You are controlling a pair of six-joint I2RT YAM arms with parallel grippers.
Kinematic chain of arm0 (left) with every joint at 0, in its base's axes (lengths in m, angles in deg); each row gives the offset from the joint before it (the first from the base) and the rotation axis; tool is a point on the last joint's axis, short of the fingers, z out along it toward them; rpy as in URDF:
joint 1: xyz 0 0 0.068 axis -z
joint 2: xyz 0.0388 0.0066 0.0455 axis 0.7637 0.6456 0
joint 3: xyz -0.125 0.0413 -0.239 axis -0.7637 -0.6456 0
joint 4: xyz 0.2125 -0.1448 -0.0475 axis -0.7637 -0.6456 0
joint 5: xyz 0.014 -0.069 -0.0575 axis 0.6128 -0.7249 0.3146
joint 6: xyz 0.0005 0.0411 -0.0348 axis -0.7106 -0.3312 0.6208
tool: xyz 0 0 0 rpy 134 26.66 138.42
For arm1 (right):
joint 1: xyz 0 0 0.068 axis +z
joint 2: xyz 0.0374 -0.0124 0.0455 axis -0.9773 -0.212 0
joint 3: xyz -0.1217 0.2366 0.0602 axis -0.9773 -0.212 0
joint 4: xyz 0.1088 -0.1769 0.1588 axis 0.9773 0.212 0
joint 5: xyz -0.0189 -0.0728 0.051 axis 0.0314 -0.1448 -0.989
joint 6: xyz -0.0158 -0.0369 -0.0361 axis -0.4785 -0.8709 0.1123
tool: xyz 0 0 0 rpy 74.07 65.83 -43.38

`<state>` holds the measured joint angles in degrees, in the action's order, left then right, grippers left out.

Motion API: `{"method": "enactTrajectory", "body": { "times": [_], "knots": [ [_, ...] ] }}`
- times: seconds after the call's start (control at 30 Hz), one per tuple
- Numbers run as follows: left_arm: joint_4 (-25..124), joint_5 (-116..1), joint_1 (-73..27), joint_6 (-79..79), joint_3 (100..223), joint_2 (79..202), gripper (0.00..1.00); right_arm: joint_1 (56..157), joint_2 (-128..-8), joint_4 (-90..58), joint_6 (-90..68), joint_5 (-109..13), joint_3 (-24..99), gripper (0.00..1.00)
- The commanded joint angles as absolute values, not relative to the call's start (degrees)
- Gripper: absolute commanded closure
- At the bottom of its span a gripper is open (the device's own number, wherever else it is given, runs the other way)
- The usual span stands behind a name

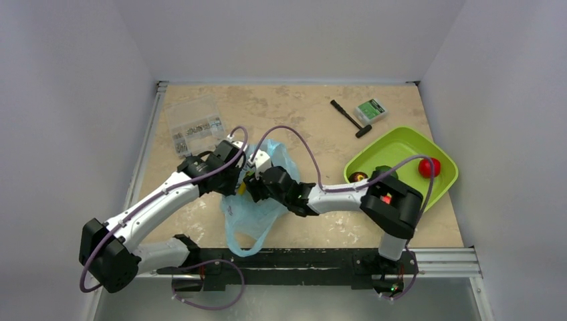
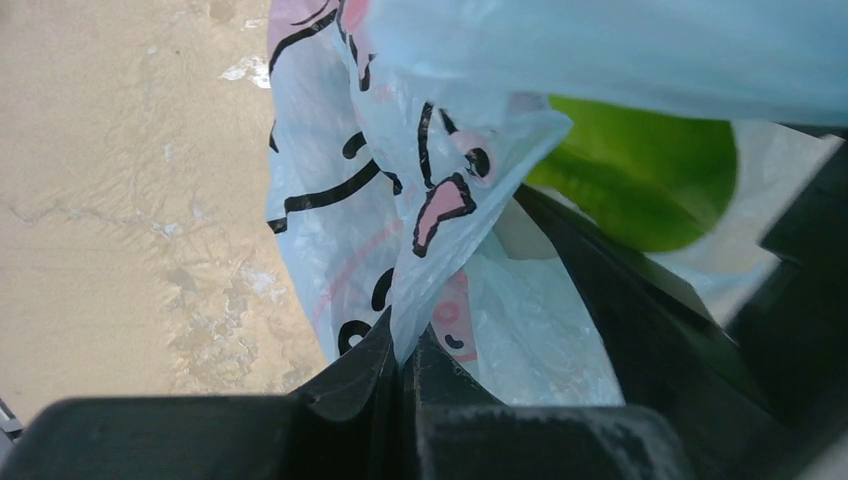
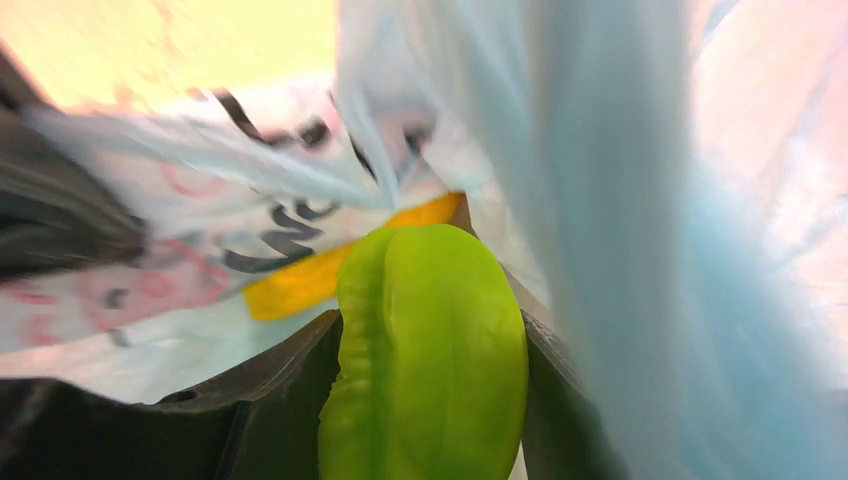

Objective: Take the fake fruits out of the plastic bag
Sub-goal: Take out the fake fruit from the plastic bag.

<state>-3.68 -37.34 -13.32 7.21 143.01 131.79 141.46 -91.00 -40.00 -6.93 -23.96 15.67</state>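
The light-blue plastic bag [image 1: 254, 214] lies at the table's middle near the front edge. My left gripper [image 1: 235, 175] is shut on a fold of the printed bag film [image 2: 440, 200], its jaws closed together in the left wrist view [image 2: 408, 345]. My right gripper [image 1: 256, 182] reaches into the bag mouth and is shut on a bright green ridged fake fruit [image 3: 430, 350], which also shows in the left wrist view [image 2: 640, 180]. A yellow fruit [image 3: 300, 282] lies behind it inside the bag [image 3: 600, 250].
A lime-green tray [image 1: 401, 148] at the right holds a red fruit [image 1: 428, 166] and a dark maroon one [image 1: 358, 177]. A clear compartment box [image 1: 195, 125] stands at the back left. A black tool [image 1: 350, 118] and a small green box [image 1: 370, 110] lie at the back right.
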Motion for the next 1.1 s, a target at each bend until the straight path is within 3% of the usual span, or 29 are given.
{"method": "enactTrajectory", "body": {
  "times": [0.0,0.3,0.6,0.87,1.07],
  "knots": [
    [-3.5,-33.6,-13.0,8.0,144.1,128.5,1.00,141.4,-83.2,-42.4,-3.5,-25.7,15.1,0.79],
    [-4.9,-26.4,-13.0,10.1,144.1,125.2,1.00,141.4,-74.1,-41.8,0.0,-32.3,13.9,0.85],
    [-4.4,-26.7,-13.1,10.2,144.1,123.7,1.00,141.5,-60.1,-37.6,-0.5,-37.1,8.7,0.94],
    [-3.7,-29.0,-13.0,9.9,144.1,123.7,1.00,141.3,-43.2,-30.3,-0.1,-15.8,0.7,1.00],
    [-2.8,-31.5,-13.0,9.2,143.9,123.7,1.00,137.8,-35.8,-22.3,0.2,-0.8,1.2,1.00]
  ]
}}
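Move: The right fingers already hold the green pepper inside the bag; the green bin it is bound for has its middle about 45 cm to the right, some 2 cm farther out and 5 cm lower. A dark green fruit lies in the bin about 40 cm right and 2 cm ahead. The banana in the bag is about 3 cm left of the right hand, level with it fore and aft, 3 cm lower. From the left hand, shut on the bag's rim, the pepper is roughly 5 cm right, 3 cm ahead and 4 cm below. Lift the right gripper up out of the bag by about 20 cm with its grip kept on the green pepper, easing back a few centimetres, then swing it some 14 cm right towards the green bin while still climbing, rolling the wrist so its left side rises about 25 degrees. Keep the left gripper pinched on the bag's rim, raising it about 3 cm and a little left. ##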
